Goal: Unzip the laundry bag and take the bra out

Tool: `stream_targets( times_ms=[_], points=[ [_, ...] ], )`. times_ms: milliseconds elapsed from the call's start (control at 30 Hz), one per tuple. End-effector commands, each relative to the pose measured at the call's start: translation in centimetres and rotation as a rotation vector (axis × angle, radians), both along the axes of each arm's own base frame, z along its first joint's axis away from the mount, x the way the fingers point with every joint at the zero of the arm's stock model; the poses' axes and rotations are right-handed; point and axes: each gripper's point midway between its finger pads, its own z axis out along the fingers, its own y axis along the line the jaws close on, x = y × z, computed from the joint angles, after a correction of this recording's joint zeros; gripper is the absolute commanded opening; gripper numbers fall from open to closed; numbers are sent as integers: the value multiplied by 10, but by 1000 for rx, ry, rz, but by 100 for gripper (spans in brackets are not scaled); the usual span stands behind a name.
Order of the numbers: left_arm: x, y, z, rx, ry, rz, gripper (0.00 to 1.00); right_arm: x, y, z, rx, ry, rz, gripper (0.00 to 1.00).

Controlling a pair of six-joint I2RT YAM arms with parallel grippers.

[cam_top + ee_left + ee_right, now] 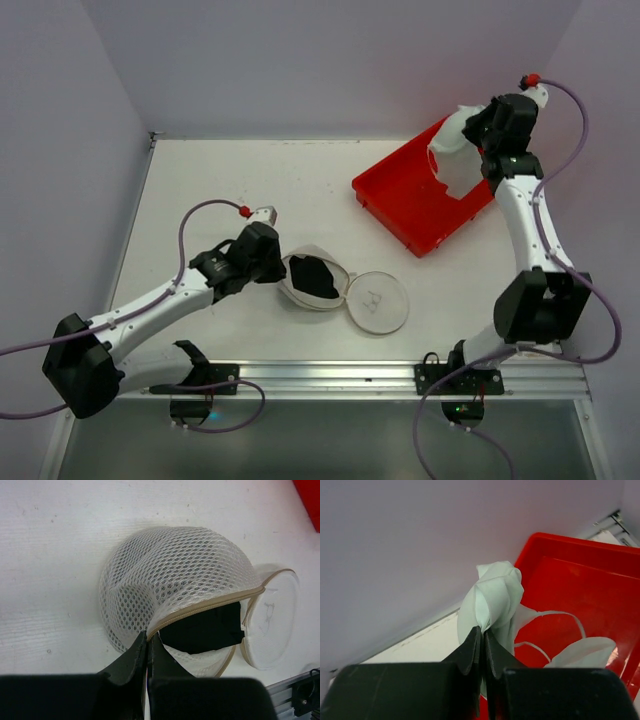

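Note:
The laundry bag [303,293] lies on its side on the table, a white mesh pouch [170,575] with its beige zip open. Its round end flap [378,302] rests flat beside it. A black piece of fabric [205,627] shows in the opening. My left gripper [148,635] is shut on the bag's zip edge at the left end of the opening. Up at the back right, my right gripper [483,629] is shut on the pale mint-white bra [495,595]. The bra [455,160] hangs over the red tray, its thin straps and a cup trailing down.
The red tray [400,200] sits tilted at the back right of the table, near the walls [420,540]. A metal rail [350,375] runs along the near edge between the arm bases.

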Motion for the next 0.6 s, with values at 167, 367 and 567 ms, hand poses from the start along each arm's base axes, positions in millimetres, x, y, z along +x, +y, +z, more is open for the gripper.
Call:
stream_targets(
  times_ms=[167,367,567],
  points=[
    [10,-16,-5,-32,-10,-47,0,98,-72,-91,94,166,-247,0],
    [13,-24,-10,-33,5,-74,0,124,-67,-178,241,253,-200,6],
    [14,-23,-12,-36,4,-74,0,111,-76,-193,288,331,-225,63]
  ],
)
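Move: The right hand, holding the white bra, has the red bin's middle about 7 cm ahead, 3 cm to its right and 34 cm below. The open laundry bag with the black bra lies some 24 cm back, 35 cm left and 31 cm down; its round lid about 30 cm back, 20 cm left, 35 cm down. From the left hand the bin is roughly 31 cm ahead, 41 cm right, 10 cm below. Right hand sinks about 24 cm, reaches some 11 forward over the red bin and opens around the white bra. ##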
